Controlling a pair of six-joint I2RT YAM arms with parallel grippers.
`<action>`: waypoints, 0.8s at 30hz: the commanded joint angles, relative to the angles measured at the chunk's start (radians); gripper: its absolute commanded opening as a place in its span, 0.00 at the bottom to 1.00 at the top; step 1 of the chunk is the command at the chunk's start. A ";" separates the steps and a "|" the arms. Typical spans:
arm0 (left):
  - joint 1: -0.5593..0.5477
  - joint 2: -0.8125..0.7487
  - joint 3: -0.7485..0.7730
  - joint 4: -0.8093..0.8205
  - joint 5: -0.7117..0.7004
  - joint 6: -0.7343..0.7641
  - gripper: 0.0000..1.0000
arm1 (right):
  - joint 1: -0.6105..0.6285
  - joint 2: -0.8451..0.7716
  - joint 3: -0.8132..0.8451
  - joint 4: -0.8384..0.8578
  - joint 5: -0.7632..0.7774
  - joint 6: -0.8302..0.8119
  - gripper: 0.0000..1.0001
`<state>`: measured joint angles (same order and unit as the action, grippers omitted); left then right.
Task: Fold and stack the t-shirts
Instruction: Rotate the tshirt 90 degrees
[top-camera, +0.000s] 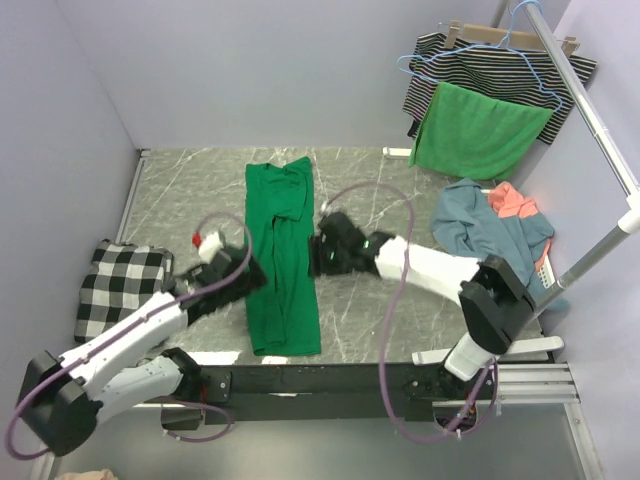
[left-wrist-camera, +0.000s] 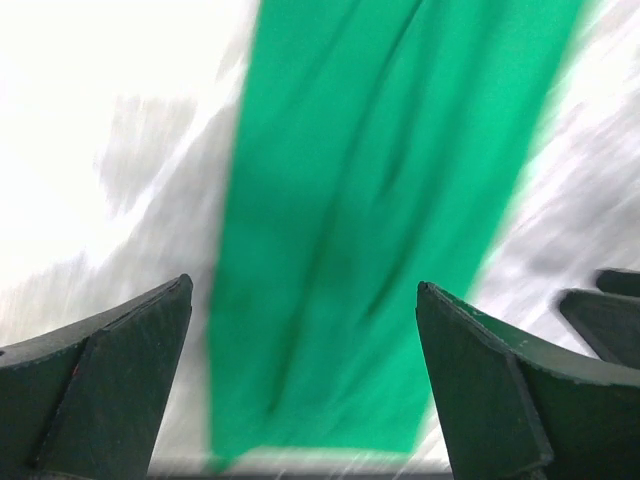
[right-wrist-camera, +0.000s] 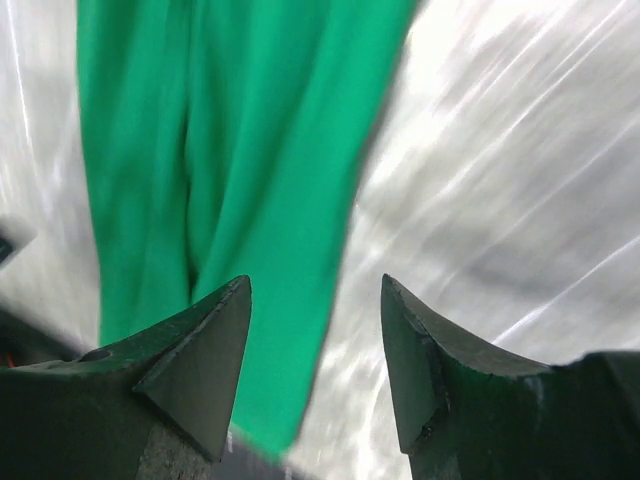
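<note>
An emerald green t-shirt (top-camera: 282, 260) lies on the marble table, folded lengthwise into a long narrow strip running from far to near. My left gripper (top-camera: 256, 272) hovers at the strip's left edge. In the left wrist view its jaws (left-wrist-camera: 305, 290) stand wide apart over the green t-shirt (left-wrist-camera: 380, 200), empty. My right gripper (top-camera: 318, 255) is at the strip's right edge. Its fingers (right-wrist-camera: 315, 285) are open over the green t-shirt's (right-wrist-camera: 230, 150) edge and bare table. A dusty blue t-shirt (top-camera: 480, 225) and a coral t-shirt (top-camera: 512, 203) lie heaped at the right.
A black-and-white checked cloth (top-camera: 120, 285) lies at the table's left edge. At the back right, a striped garment (top-camera: 490, 65) and a bright green cloth (top-camera: 478, 130) hang on hangers from a white rail (top-camera: 600, 130). The right gripper's fingers (left-wrist-camera: 610, 305) show in the left wrist view.
</note>
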<state>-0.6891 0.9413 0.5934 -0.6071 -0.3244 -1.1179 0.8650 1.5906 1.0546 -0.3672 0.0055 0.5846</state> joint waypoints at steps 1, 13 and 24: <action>0.229 0.108 0.155 0.311 0.020 0.258 1.00 | -0.176 0.120 0.168 0.096 -0.102 -0.069 0.62; 0.439 0.922 0.755 0.589 0.510 0.494 0.98 | -0.288 0.391 0.559 -0.018 -0.162 -0.100 0.63; 0.465 1.281 1.074 0.419 0.533 0.510 0.97 | -0.307 0.322 0.492 -0.026 -0.171 -0.103 0.63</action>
<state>-0.2344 2.1448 1.5383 -0.1356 0.1822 -0.6422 0.5659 1.9911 1.5642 -0.3832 -0.1520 0.4988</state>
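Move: The t-shirt's folded far end lies roughly 31 cm ahead of the left hand, 6 cm to its right and 5 cm below it; from the right hand it is about 26 cm ahead, 8 cm left and 6 cm below. The shirt's near hem is some 15 cm back and 9 cm right of the left hand. The checkered cloth sits about 28 cm to the left of the left hand and 3 cm back. Send the left gripper fast out along the t-shirt, about 32 cm forward, arching up some 6 cm first, then sinking about 9 cm over the far end with the wrist turning clockwise and the fingers kept wide open. Meanwhile bring the right gripper some 17 cm forward along the shirt's right edge and hold it there above the table, part-open. ##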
